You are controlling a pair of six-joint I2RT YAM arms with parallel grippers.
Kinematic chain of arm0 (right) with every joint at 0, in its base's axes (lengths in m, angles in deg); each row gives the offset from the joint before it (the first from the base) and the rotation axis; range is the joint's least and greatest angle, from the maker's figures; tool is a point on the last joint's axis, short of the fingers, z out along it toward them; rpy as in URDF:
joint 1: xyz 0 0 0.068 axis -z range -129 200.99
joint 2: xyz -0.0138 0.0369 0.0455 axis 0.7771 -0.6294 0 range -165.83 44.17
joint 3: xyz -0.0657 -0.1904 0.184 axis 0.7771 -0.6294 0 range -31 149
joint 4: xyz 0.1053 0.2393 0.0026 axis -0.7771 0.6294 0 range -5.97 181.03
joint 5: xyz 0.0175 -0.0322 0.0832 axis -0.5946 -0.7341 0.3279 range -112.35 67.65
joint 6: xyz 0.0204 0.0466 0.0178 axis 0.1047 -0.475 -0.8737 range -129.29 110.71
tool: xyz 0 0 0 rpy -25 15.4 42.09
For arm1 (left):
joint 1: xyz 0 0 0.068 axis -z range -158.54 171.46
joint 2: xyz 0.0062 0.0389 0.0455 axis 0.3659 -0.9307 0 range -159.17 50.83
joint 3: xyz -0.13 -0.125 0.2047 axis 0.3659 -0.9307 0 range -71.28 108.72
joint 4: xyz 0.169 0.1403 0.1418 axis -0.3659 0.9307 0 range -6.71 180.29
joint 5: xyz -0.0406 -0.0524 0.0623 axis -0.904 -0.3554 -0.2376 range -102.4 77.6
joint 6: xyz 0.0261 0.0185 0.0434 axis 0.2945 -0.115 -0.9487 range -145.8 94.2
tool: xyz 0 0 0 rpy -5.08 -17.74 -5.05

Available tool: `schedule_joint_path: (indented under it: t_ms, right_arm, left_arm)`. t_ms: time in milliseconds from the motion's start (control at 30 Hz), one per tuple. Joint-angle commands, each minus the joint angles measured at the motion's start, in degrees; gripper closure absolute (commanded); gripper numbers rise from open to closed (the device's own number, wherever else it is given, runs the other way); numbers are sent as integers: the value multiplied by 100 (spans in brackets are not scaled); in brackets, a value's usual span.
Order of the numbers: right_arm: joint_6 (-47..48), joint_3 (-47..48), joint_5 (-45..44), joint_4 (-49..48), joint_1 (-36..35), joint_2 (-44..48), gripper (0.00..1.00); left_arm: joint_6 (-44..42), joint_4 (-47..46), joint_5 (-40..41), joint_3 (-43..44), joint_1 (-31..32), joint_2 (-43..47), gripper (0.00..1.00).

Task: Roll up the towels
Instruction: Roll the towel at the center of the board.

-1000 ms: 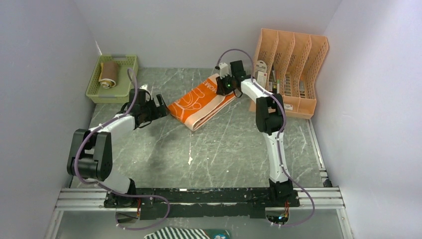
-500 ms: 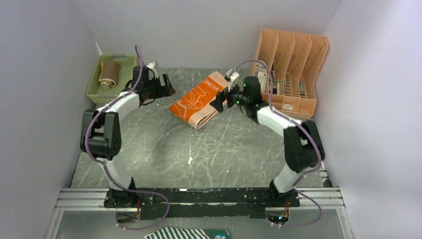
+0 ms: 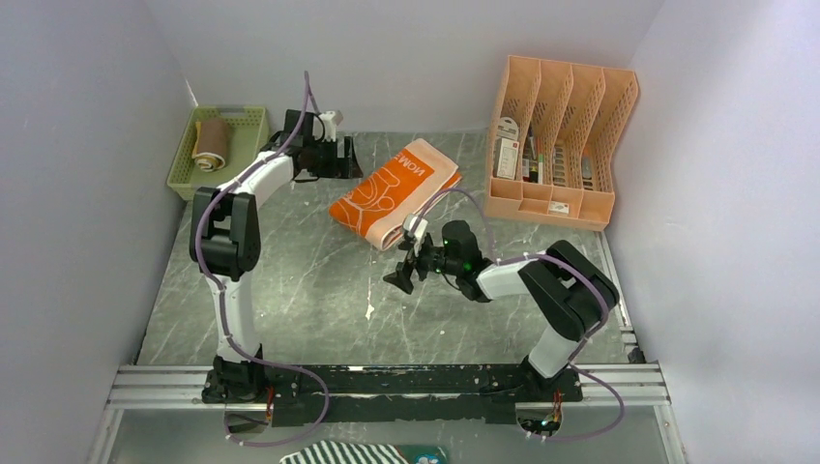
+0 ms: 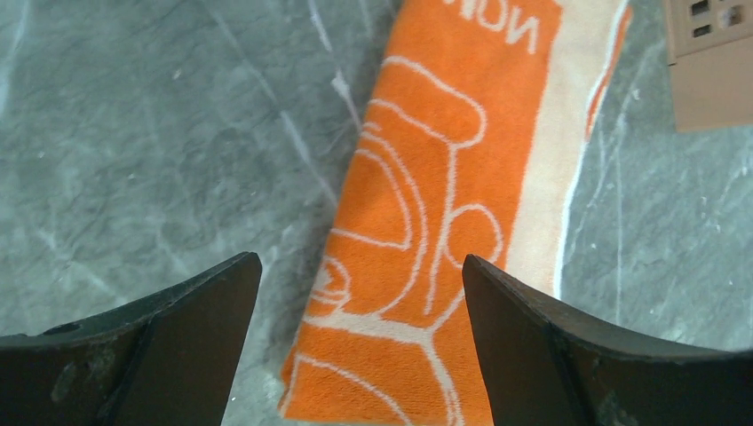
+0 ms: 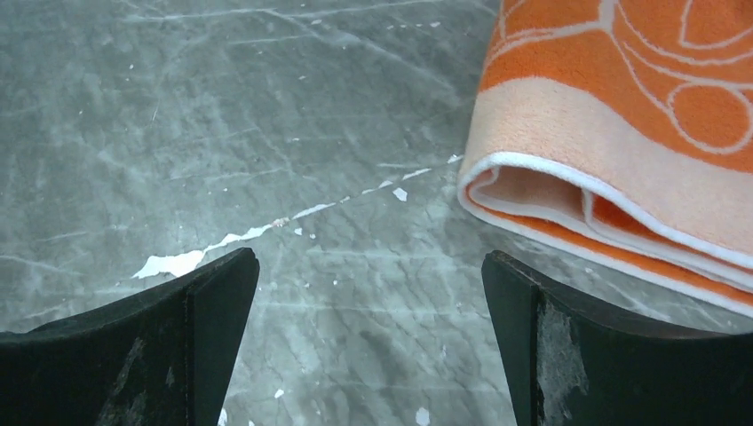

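The orange-bordered, peach-centred towel (image 3: 392, 193) lies folded into a long strip at the table's back middle; it also shows in the left wrist view (image 4: 444, 222) and in the right wrist view (image 5: 622, 115), where its folded end faces the camera. A smaller yellow-tan towel (image 3: 210, 143) lies rolled in the pale green basket (image 3: 253, 121). My left gripper (image 3: 346, 158) is open and empty, just left of the orange towel's far part. My right gripper (image 3: 398, 274) is open and empty over bare table, just in front of the towel's near end.
An orange file organizer (image 3: 556, 140) with small items stands at the back right. Grey walls close the table on three sides. White chips mark the grey marble tabletop (image 3: 319, 290) near the middle.
My left gripper moved to the back and right, up to the orange towel's left side. My right gripper swung from the towel's far end round to its near end. The towel shifted slightly.
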Motion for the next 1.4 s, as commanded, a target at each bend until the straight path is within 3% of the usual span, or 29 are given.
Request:
schedule_joint_path:
  t_ms: [0,167,800,1133,1367]
  right_arm:
    - [-195,-31,-79,-1285,-160,-411,0]
    - [-274,219,-198,-1841,-205,-1076,0]
    - [-528,1163,-273,-1752,-122,-2275,0]
    - [-801,1385,-12,-1931,-63,-2504,0]
    - [-1451,1241,723,-2344,-57,-2339,3]
  left_arm:
    - [-173,197,-445,471,162,-134,5]
    - [-207,191,-676,569,449,-341,13]
    - [492,-976,-1631,-320,564,-511,26]
    - [711,-1164,-1794,-426,570,-698,30]
    - [826,-1197,-1743,-485,572,-807,31]
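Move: The folded orange towel's middle is about 11 cm to the right of my left hand, 5 cm back and 8 cm down; the green basket stands some 36 cm to that hand's left and 6 cm ahead. For my right hand the aim is the towel's near corner, where the fold opens, roughly 10 cm ahead, 5 cm left and 4 cm below. A white fleck on the board is 7 cm left and 6 cm back of the right hand. I bring my wide-open right hand about 5 cm left and as far forward, sinking some 4 cm, so its farther finger goes in under the top layer at the towel's near corner, then ease slightly back and up. My left hand swings some 9 cm right over the towel, rising a little, then drawing back and down 5 cm, turning clockwise and partly closing. ##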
